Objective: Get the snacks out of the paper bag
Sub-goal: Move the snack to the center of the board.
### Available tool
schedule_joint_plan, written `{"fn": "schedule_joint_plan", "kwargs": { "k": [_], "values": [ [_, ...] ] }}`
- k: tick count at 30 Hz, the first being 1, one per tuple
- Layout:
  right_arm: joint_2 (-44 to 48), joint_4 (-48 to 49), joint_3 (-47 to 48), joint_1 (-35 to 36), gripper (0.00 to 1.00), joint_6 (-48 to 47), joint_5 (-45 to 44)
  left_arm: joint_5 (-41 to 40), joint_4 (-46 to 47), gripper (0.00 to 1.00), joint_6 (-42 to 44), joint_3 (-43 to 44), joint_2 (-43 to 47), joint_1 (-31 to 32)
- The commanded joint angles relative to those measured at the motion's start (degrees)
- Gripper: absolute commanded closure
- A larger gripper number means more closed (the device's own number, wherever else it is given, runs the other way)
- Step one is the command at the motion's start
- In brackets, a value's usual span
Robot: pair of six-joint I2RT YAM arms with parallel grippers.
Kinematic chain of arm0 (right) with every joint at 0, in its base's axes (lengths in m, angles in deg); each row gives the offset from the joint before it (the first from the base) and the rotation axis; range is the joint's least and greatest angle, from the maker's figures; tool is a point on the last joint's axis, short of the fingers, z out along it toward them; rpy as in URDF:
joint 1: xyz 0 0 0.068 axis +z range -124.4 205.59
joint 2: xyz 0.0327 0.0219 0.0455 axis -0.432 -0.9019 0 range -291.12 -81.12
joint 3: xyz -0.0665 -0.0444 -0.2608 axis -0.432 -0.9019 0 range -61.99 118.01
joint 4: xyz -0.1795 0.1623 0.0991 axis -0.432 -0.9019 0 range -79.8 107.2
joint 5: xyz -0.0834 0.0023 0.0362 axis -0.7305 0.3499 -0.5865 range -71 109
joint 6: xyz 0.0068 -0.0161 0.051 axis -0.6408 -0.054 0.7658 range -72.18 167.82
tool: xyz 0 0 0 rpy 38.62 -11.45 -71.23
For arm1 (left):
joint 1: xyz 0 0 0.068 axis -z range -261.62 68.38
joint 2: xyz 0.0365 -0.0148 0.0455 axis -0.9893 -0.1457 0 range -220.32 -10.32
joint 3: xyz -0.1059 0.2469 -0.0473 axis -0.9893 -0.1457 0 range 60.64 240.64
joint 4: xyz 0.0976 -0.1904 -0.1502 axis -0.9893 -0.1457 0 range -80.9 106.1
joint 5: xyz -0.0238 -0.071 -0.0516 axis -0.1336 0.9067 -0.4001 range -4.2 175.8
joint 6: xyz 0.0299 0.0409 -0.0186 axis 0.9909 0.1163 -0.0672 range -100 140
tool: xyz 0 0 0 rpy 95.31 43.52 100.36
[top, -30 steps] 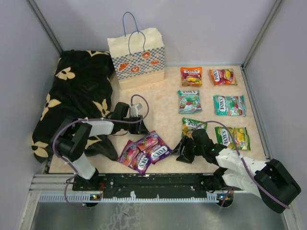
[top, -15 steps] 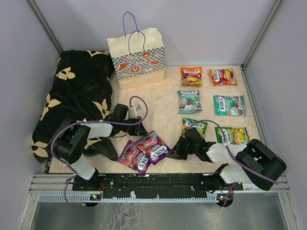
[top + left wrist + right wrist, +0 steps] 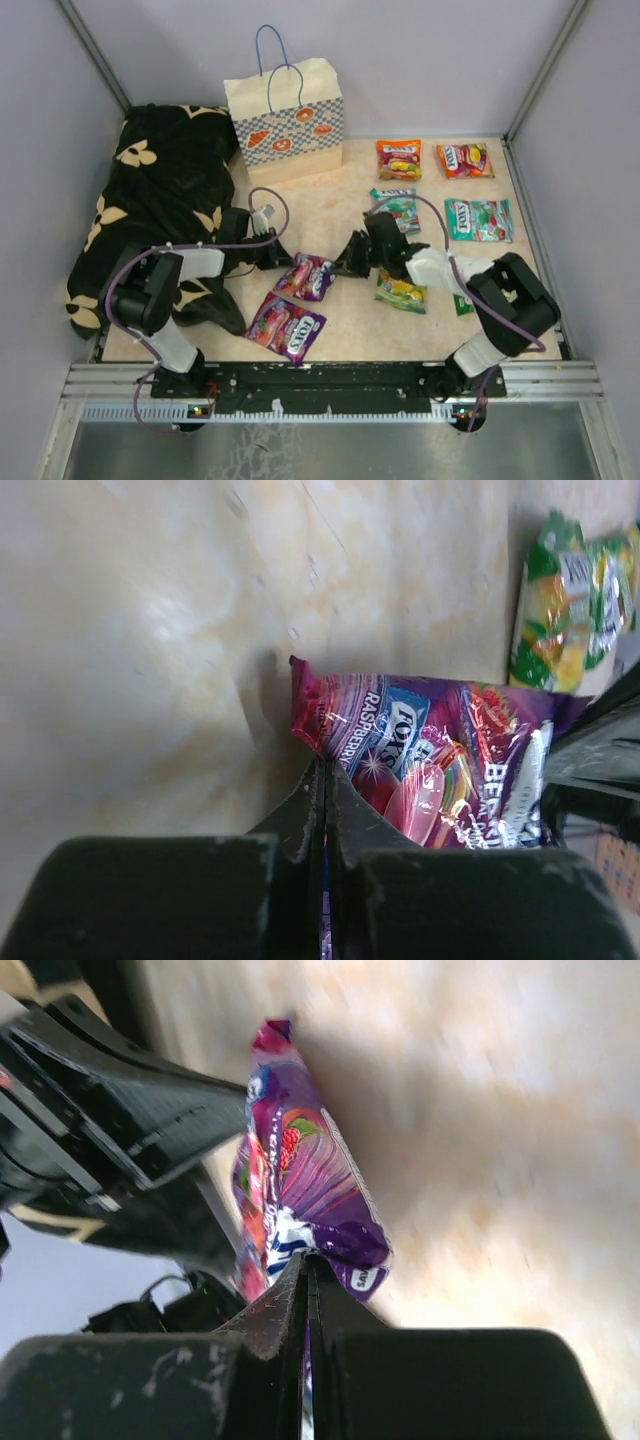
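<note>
The paper bag [image 3: 285, 120] stands upright at the back of the table. Several snacks lie on the right: orange [image 3: 399, 158], red-yellow [image 3: 465, 160], two teal [image 3: 480, 220] and two green ones [image 3: 402, 290]. In the middle, there is a pink-purple raspberry packet [image 3: 385, 742]. My left gripper [image 3: 325, 767] is shut on the raspberry packet's left edge. From the other side, my right gripper [image 3: 307, 1258] is shut on the same packet's edge. Another pink-purple packet [image 3: 285, 325] lies nearer the front.
A black cloth with cream flowers [image 3: 150, 195] is heaped along the left side, close behind my left arm. The right arm's cable crosses a teal packet [image 3: 398, 205]. Grey walls close in the table on three sides.
My right arm swung from the front right to the middle and shut on the raspberry packet. The left gripper also shut. One packet moved back from the pile; a green packet slid forward.
</note>
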Motion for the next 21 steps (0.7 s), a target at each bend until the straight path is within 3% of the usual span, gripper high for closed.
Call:
{"fn": "schedule_joint_plan", "kwargs": {
  "k": [1, 5, 13, 17, 21],
  "values": [
    [-6.9, -3.6, 15.0, -3.3, 1.00, -11.3, 1.8, -5.3, -2.1, 1.00, 0.0, 4.4, 1.6, -2.2],
    [-18.3, -9.8, 28.7, -6.8, 1.00, -19.5, 5.0, -12.5, -1.4, 1.00, 0.2, 9.2, -0.2, -5.2],
    [-39.6, -20.6, 53.6, -10.8, 1.00, -27.5, 5.4, -17.6, -0.6, 1.00, 2.6, 25.2, -15.0, -10.0],
    [-45.6, -21.5, 61.5, -12.3, 1.00, -27.5, 5.8, -17.2, -0.6, 1.00, 2.9, 32.0, -22.5, -11.6],
    [-47.7, -21.0, 65.9, -14.1, 1.00, -27.0, 5.8, -17.1, 0.8, 1.00, 2.4, 32.9, -22.8, -12.0]
  ]
}}
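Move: Both hands still pinch the purple snack, its middle about 5 cm back and 4 cm right of the left fingers. It is bound for bare board 16 cm ahead of the left hand, or about 18 cm ahead and 14 cm left of the right. The paper bag stands 34 cm straight ahead of the left hand; the other purple snack lies 22 cm back, 2 cm left. From the right hand, the teal snack is 19 cm ahead, 22 cm right. Carrying the purple snack between them, both hands sweep quickly forward over 20 cm towards the paper bag, rising some 3 cm in a low arc and then sinking; the right ends about 4 cm lower than it began. The left also drifts about 8 cm left, widening the gap between them, and turns some 20 degrees counter-clockwise. Both grippers stay shut on the snack's far corners. ##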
